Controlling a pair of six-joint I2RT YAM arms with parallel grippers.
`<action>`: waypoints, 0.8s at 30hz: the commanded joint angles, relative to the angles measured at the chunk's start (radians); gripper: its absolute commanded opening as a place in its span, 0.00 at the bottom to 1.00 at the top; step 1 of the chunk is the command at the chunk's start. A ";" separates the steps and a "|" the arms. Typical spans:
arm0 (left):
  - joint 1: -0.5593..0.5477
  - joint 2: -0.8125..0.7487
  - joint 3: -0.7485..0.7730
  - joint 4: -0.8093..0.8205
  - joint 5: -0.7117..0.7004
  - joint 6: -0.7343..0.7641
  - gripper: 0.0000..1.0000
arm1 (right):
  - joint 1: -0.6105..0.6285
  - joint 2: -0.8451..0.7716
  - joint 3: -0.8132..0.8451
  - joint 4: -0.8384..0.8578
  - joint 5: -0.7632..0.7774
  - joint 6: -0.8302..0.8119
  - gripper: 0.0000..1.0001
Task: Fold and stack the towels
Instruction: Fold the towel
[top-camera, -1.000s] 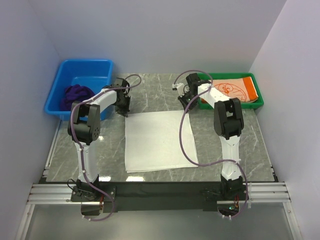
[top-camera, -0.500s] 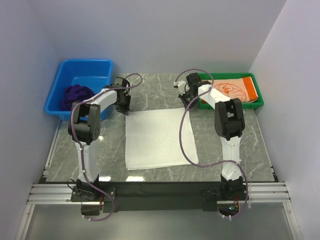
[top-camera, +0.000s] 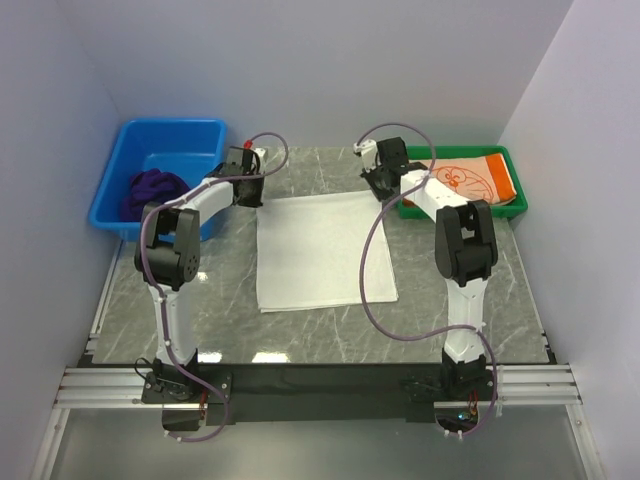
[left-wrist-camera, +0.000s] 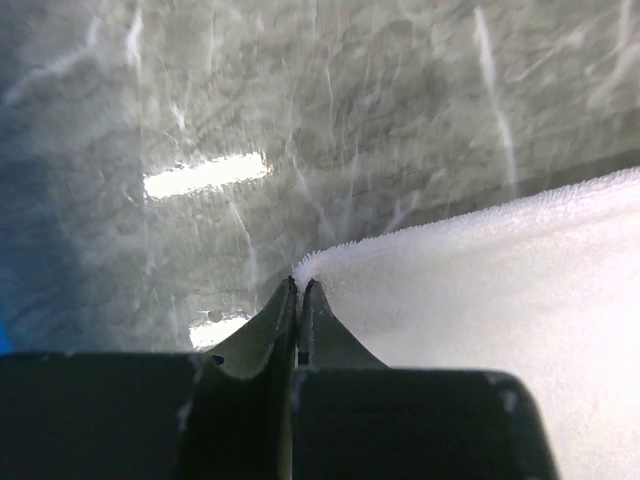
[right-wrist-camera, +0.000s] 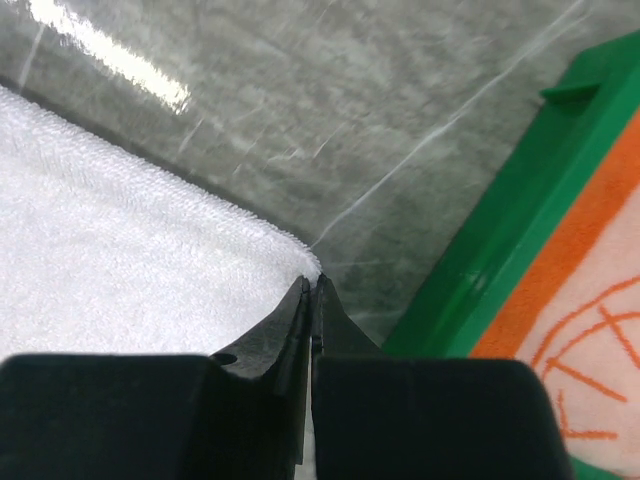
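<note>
The white towel (top-camera: 325, 252) lies spread on the marble table, its far edge running between my two grippers. My left gripper (top-camera: 252, 191) is shut on the towel's far left corner (left-wrist-camera: 306, 265), a tuft of pile showing at the tips (left-wrist-camera: 300, 284). Over at the far right corner (right-wrist-camera: 305, 262), my right gripper (top-camera: 379, 186) is shut as well, tips (right-wrist-camera: 311, 283) pinching the cloth. The purple towel (top-camera: 150, 190) lies bunched in the blue bin (top-camera: 170, 135). The orange towel (top-camera: 470, 178) with its cartoon print lies in the green tray (top-camera: 515, 205).
The blue bin stands at the far left and the green tray at the far right, its wall (right-wrist-camera: 500, 250) close beside my right fingers. Purple cables loop from both arms over the table. Bare marble (top-camera: 320, 335) shows between the towel and the arm bases.
Both grippers have moved toward the far side of the table, pulling the white towel with them. Its near edge has slid away from the arm bases.
</note>
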 joint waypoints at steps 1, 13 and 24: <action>0.021 -0.138 -0.049 0.094 -0.071 0.045 0.01 | -0.030 -0.129 -0.049 0.101 0.097 0.012 0.00; 0.017 -0.324 -0.258 0.181 -0.017 0.017 0.01 | -0.016 -0.319 -0.299 0.190 0.128 0.026 0.00; -0.017 -0.513 -0.437 0.155 -0.020 -0.060 0.01 | 0.042 -0.537 -0.541 0.185 0.160 0.119 0.00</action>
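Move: Both hands hold the white towel's far corners, a few centimetres off the table. From the left hand, the towel's near left corner is about 24 cm back and 1 cm right, with the blue bin 25 cm left and 5 cm ahead. From the right hand, the near right corner is some 24 cm back and 2 cm right; the green tray is 20 cm right and 4 cm ahead. Both hands, still pinching the far corners, rise some 5–7 cm, then draw back 7–9 cm towards the near edge. ##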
